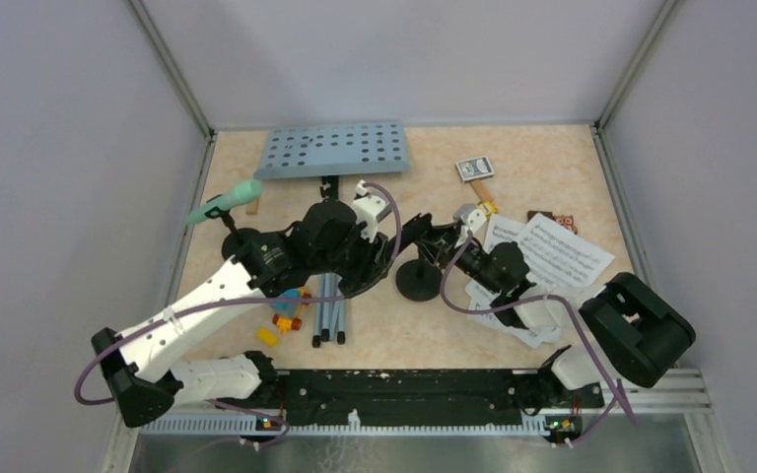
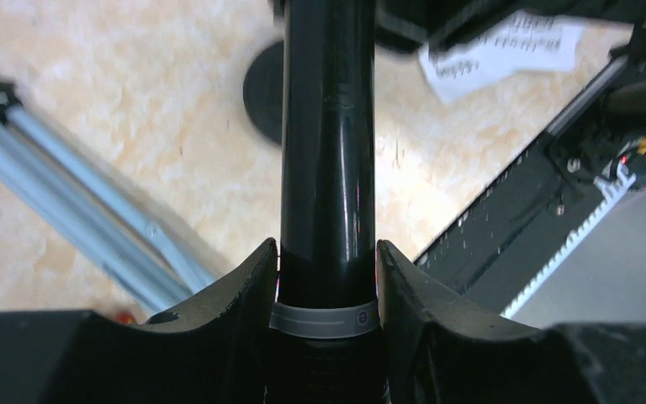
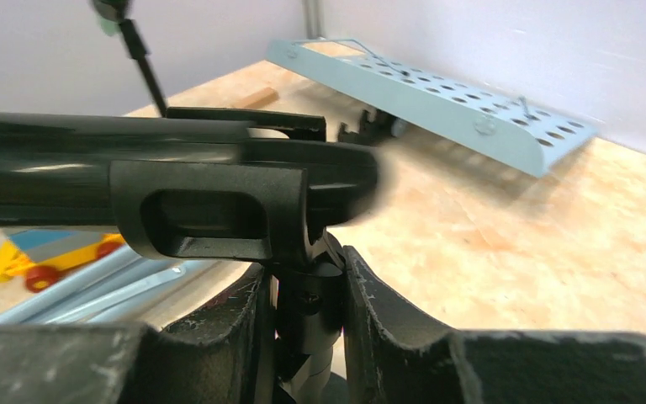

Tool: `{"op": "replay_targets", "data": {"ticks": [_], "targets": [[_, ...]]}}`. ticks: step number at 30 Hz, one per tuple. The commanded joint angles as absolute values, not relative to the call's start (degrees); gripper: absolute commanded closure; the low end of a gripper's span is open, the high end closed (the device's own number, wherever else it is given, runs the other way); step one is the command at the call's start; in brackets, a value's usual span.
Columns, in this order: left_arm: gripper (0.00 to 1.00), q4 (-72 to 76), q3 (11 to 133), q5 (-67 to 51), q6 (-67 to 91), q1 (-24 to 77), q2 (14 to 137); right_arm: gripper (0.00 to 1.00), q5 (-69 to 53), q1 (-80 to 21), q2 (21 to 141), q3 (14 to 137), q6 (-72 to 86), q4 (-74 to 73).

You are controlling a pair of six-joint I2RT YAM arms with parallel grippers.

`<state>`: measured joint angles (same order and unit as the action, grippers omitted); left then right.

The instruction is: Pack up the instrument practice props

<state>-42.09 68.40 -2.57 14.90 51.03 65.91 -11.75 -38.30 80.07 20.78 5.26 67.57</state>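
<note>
My left gripper is shut on the black microphone, whose far end lies in the clip of a black round-based mic holder. My right gripper is shut on that holder's stem just under the clip. The mint-green microphone sits in the second holder at the left. The pale-blue music desk lies at the back, its silver tripod legs pointing toward me. White sheet-music pages lie under my right arm.
Colourful toy bricks lie left of the tripod legs, with a yellow one nearer me. A card box and a tan block lie at the back right. Another tan block lies by the mint microphone. Walls close three sides.
</note>
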Motion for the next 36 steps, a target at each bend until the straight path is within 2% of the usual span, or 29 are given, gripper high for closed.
{"op": "replay_targets", "data": {"ticks": [1, 10, 16, 19, 29, 36], "targets": [[1.0, -56.8, 66.9, -6.1, 19.1, 51.5, 59.4, 1.0, 5.5, -32.0, 81.2, 23.7, 1.4, 67.9], [1.0, -53.6, 63.1, -6.3, 23.5, 51.4, 52.9, 1.0, 2.1, -30.8, 79.8, 24.0, 1.5, 67.1], [1.0, -37.4, 53.0, -0.7, 34.4, 51.4, 49.6, 1.0, -1.2, -30.8, 79.1, 24.1, 1.5, 65.9], [1.0, -28.6, 46.5, 6.0, 40.8, 51.4, 49.6, 1.0, -2.1, -30.8, 78.5, 24.1, 1.7, 65.0], [1.0, -16.8, 41.8, 27.5, 57.3, 51.4, 65.1, 1.0, -3.6, -30.8, 74.3, 21.9, 3.9, 62.1], [1.0, -24.3, 48.9, 37.3, 67.8, 51.4, 81.0, 1.0, -5.4, -30.8, 72.9, 21.3, 4.7, 60.8]]}}
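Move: The left hand holds the microphone, its handle still reaching into the stand's clip, some 8 cm to the right, 7 cm ahead and level. Below lie the tripod legs, about 12 cm left, 8 cm ahead and 22 cm down, and the stand's base, 9 cm right, 6 cm ahead, equally low. From the right hand, on the stem, the clip sits about 4 cm higher, 2 cm left, neither ahead nor back. The left hand draws the pinched microphone back and left, about 8 cm along its length and out of the clip, then sinks some 15 cm and swings forward about 11 cm towards the tripod legs, turning some 50 degrees counter-clockwise. The right hand, keeping its grip on the stem, jumps forward and right, away from the microphone, turning about 20 degrees clockwise, then all but stays. ##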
